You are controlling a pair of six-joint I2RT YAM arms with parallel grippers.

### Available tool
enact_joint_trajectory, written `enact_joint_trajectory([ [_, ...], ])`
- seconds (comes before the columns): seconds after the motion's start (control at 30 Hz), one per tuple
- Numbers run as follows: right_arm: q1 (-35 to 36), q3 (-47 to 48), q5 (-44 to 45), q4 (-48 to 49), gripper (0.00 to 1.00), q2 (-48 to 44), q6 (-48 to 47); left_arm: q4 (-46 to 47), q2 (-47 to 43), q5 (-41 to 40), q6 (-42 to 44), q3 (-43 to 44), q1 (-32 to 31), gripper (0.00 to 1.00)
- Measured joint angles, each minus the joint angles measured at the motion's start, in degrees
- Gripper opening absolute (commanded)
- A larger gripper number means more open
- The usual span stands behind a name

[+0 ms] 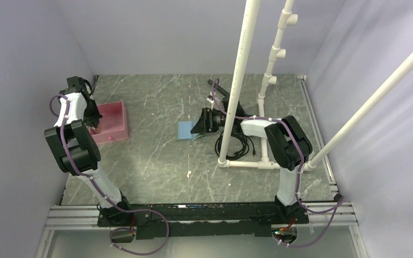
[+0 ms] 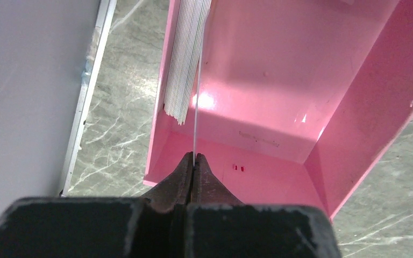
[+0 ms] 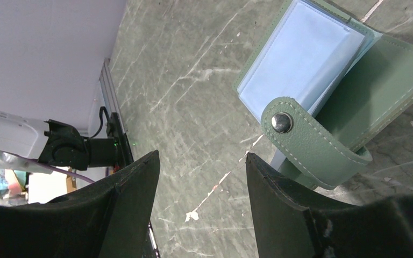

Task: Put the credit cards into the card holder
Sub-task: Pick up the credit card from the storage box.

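A stack of credit cards (image 2: 185, 59) stands on edge against the left wall of the pink tray (image 2: 279, 80). My left gripper (image 2: 194, 156) is shut on one thin white-edged card (image 2: 197, 107), seen edge on just beside the stack. From above, that gripper (image 1: 94, 124) reaches down into the tray (image 1: 115, 126). The green card holder (image 3: 376, 80) lies open on the table, showing pale blue sleeves and its snap tab (image 3: 306, 142). My right gripper (image 3: 201, 158) stands open just beside it with only bare table between its fingers. In the top view, the holder (image 1: 185, 130) lies mid-table by the right gripper (image 1: 200, 124).
A white pipe frame (image 1: 236, 80) rises from the table right of centre, with black cables (image 1: 239, 145) coiled at its foot. The left wall and a metal edge rail (image 2: 86, 91) run close beside the tray.
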Motion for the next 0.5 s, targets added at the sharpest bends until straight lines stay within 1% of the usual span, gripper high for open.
enact_joint_trajectory([
  [0.17, 0.04, 0.31, -0.04, -0.04, 0.62, 0.26, 0.0, -0.04, -2.14, 0.33, -0.26, 0.15, 0.02, 0.0],
  [0.27, 0.04, 0.31, 0.0, -0.17, 0.63, 0.28, -0.09, -0.59, -2.62, 1.9, -0.59, 1.57, 0.02, 0.0],
  [0.43, 0.04, 0.33, 0.55, -0.98, 0.63, 0.28, -0.96, -1.84, -3.52, 6.16, -1.7, 3.91, 0.02, 0.0],
  [0.5, 0.04, 0.52, 1.16, -2.05, 0.64, 0.28, -1.53, -1.84, -5.49, 9.55, -1.88, 3.93, 0.02, 0.0],
])
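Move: Some 45 cm to the left hand's right, about 5 cm back and 9 cm below, lies the open card holder, where its card is to go. The storage box's middle is about 4 cm right, 1 cm back and 8 cm down; the card stack stands about 2 cm left, level fore and aft, 7 cm below. From the right hand, the holder is about 3 cm left, 2 cm back and 8 cm down. Lifting the already pinched credit card up out of the storage box, the left hand rises about 6 cm, straight up at first, then also drifting about 2 cm forward and 2.5 cm right, away from the stack. The fingers stay shut on the card's edge while the wrist tips them forward by some 10 degrees. ##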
